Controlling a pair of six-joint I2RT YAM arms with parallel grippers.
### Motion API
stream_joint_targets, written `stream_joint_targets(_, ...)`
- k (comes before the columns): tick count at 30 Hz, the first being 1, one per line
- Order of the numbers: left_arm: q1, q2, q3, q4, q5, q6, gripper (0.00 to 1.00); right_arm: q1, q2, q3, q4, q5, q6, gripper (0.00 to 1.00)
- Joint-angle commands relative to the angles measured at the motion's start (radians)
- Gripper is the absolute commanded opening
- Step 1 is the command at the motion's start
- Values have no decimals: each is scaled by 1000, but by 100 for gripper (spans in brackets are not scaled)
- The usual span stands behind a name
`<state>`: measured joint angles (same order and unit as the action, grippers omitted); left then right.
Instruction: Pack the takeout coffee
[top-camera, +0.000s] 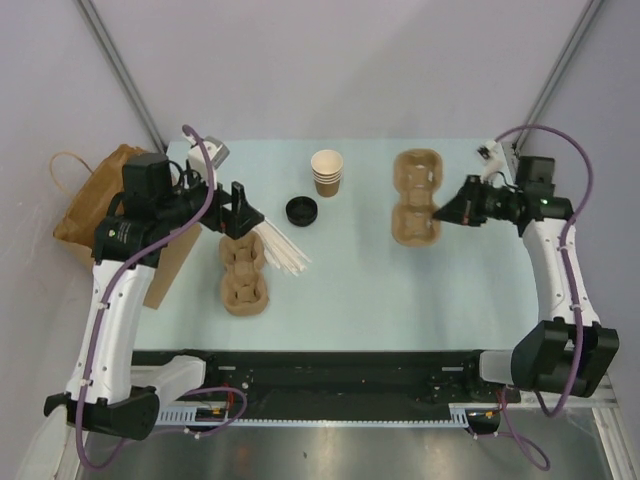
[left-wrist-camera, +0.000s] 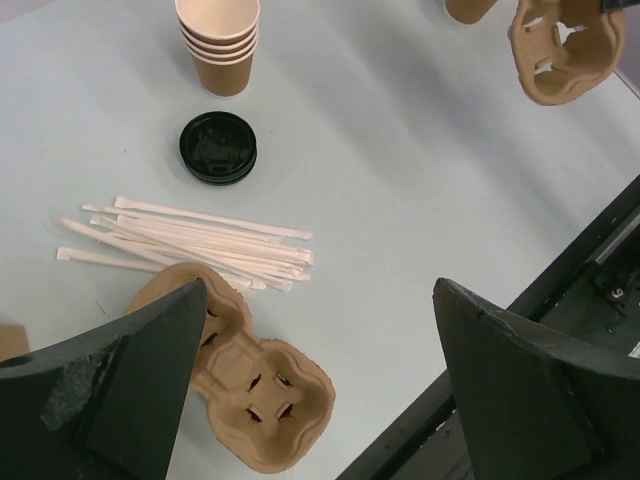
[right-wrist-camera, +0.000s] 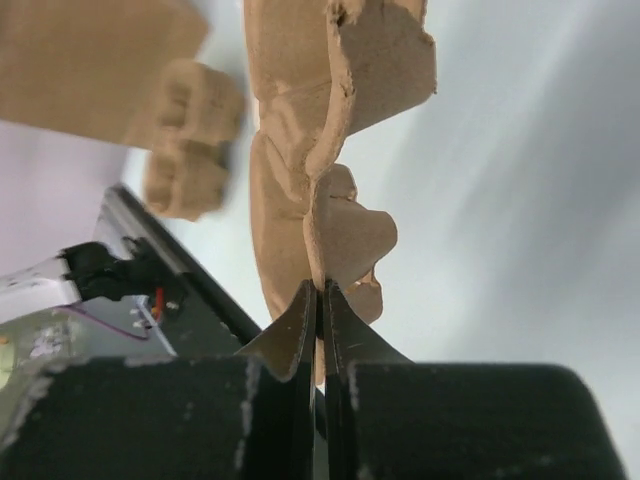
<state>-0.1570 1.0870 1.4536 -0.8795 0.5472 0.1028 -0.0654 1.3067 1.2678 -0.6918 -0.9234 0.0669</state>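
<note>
No takeout coffee cup with a lid on it is in view. A pulp cup carrier (top-camera: 245, 278) (left-wrist-camera: 250, 375) lies at the near left with both wells bare. Just behind it hovers my left gripper (top-camera: 240, 215) (left-wrist-camera: 320, 285), open wide with nothing between its fingers. A second carrier (top-camera: 415, 200) (left-wrist-camera: 565, 50) (right-wrist-camera: 300, 150) hangs in the air over the back right. My right gripper (top-camera: 445, 213) (right-wrist-camera: 320, 292) is shut on the thin edge of that carrier's right rim.
A stack of lidless tan cups (top-camera: 327, 172) (left-wrist-camera: 220, 40) stands at the back centre, with black lids (top-camera: 302, 210) (left-wrist-camera: 218, 148) to its left. White wrapped straws (top-camera: 283, 250) (left-wrist-camera: 190, 240) lie beside the left carrier. A brown paper bag (top-camera: 95, 205) stands off the table's left edge.
</note>
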Motion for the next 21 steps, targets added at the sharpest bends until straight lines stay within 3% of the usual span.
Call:
stream_joint_targets(1,28,-48,31,-62,68,18,99,-183,-9,-41,-381,-32,-375,0)
stream_joint_targets(5,53,-65,44,-120,53,64,100,-403,25,-56,-521,-16,-584,0)
stream_joint_targets(7,63,-67,54,-137,43,77,99,-435,38,-51,-570,6,-665,0)
stream_joint_targets(14,70,-79,56,-165,8,126,100,-314,120,-53,-606,156,-708,0)
stream_joint_targets(21,108,-59,111,-216,-58,110,99,-237,249,-53,-390,219,-557,0)
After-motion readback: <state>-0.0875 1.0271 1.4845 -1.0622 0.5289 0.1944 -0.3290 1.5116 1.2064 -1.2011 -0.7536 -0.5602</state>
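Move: The right hand holds a cup carrier, whose middle is some 5 cm ahead of the fingers and 5 cm left. The lidded coffee cup marking the side it is taken to stands about 14 cm ahead, 15 cm to the right and 20 cm lower. The cup stack stands roughly 22 cm ahead and 22 cm to the left, also 20 cm lower. From the left hand, the lidded cup is about 19 cm ahead, 50 cm right and 28 cm below. Down and to the right, drawing back some 6 cm, the right hand brings the carrier towards the open table on the near side of the lidded cup, sinking about 13 cm throughout; its quick rightward swing of 12 cm ends midway and eases back slightly left. The fingers keep their pinch on the carrier's edge as the wrist tips them some 25 degrees further down. The empty left hand, still open, drifts about 4 cm back and left. ##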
